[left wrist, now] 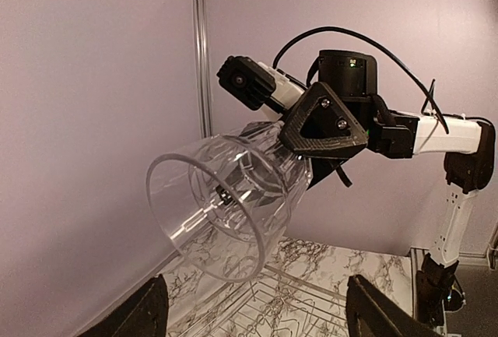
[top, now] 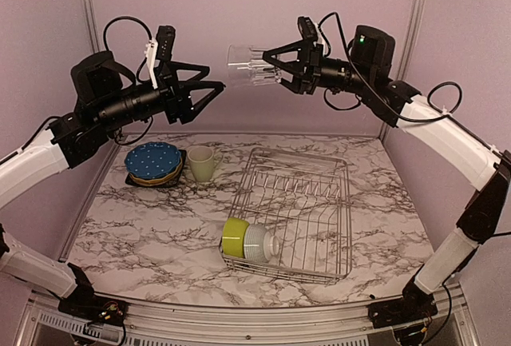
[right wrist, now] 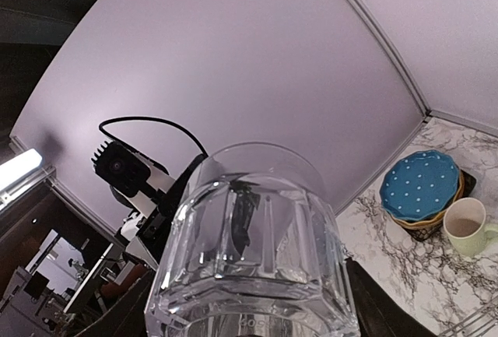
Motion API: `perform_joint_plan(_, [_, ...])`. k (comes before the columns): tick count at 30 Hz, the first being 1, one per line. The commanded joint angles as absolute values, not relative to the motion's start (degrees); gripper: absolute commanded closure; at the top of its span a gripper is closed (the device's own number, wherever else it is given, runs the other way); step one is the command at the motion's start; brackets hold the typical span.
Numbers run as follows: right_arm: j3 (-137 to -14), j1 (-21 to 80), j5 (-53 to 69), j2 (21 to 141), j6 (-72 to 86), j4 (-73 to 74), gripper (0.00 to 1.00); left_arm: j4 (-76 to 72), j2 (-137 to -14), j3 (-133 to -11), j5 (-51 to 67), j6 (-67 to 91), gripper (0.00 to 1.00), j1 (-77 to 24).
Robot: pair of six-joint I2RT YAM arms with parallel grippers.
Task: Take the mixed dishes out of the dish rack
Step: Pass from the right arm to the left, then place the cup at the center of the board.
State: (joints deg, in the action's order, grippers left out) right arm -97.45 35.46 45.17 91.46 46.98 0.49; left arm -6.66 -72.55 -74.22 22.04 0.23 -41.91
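Note:
High above the table, my right gripper (top: 271,68) is shut on the base of a small clear glass (top: 247,66), held sideways with its mouth toward the left arm. The glass (right wrist: 257,243) fills the right wrist view between the dark fingers (right wrist: 373,306). My left gripper (top: 211,94) stands open just left of the glass, apart from it. In the left wrist view the glass (left wrist: 226,205) hangs above my left gripper (left wrist: 257,323) with nothing between the fingers. The silver wire dish rack (top: 307,194) holds a lime-green bowl (top: 235,236) and a white ribbed bowl (top: 257,244) at its near-left corner.
A blue dotted plate (top: 154,158) tops a stack of plates at the table's far left, with a pale green mug (top: 202,164) beside it. Both show in the right wrist view, plate (right wrist: 420,185) and mug (right wrist: 467,228). Purple walls close the back and sides.

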Motion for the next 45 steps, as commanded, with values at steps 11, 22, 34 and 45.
perform_joint_plan(11, [-93.6,35.8,53.8,92.7,54.9,-13.0,0.50,-4.5,-77.6,-79.5,24.6,-6.5,0.33,-47.0])
perform_joint_plan(22, [-90.8,35.6,55.1,92.8,56.2,-17.0,0.50,-10.3,-78.6,-79.2,26.6,-0.7,0.71,-47.9])
perform_joint_plan(34, [-89.0,35.3,56.0,92.1,56.6,-18.1,0.19,-10.8,-78.3,-78.9,27.3,3.8,1.00,-47.8])
perform_joint_plan(45, [-85.1,28.8,52.6,86.3,47.6,-4.1,0.01,8.7,-75.4,-81.6,19.4,-2.0,1.00,-45.9])
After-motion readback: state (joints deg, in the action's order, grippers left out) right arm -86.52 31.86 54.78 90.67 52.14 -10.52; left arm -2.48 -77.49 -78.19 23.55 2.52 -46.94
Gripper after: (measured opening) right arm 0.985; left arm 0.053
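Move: The drinking glass, still held by its base in the right gripper with its mouth towards the left hand, has its middle about 8 cm to the right of the left hand, 4 cm ahead and 3 cm higher. From the right hand its middle is some 4 cm to the left and 1 cm ahead, level; the open left gripper waits about 12 cm to the right hand's left, 3 cm back and 3 cm lower. Far below the left hand, by some 42 cm, the mug stands about 20 cm ahead and 8 cm to the left, and the dish rack's middle lies roughly 5 cm ahead and 21 cm to the right. The left hand reaches about 5 cm right and some 2.5 cm back to the glass, its fingers closing from wide open to pinch the glass wall by the mouth, while the right hand brings the base back and slightly down by 2 to 3 cm, turning some 13 degrees counter-clockwise. Once the left has its grip, the right fingers open wide, let go of the base and draw away down, forward and to the right, as the left hand, still gripping, begins to ease down and forward. ##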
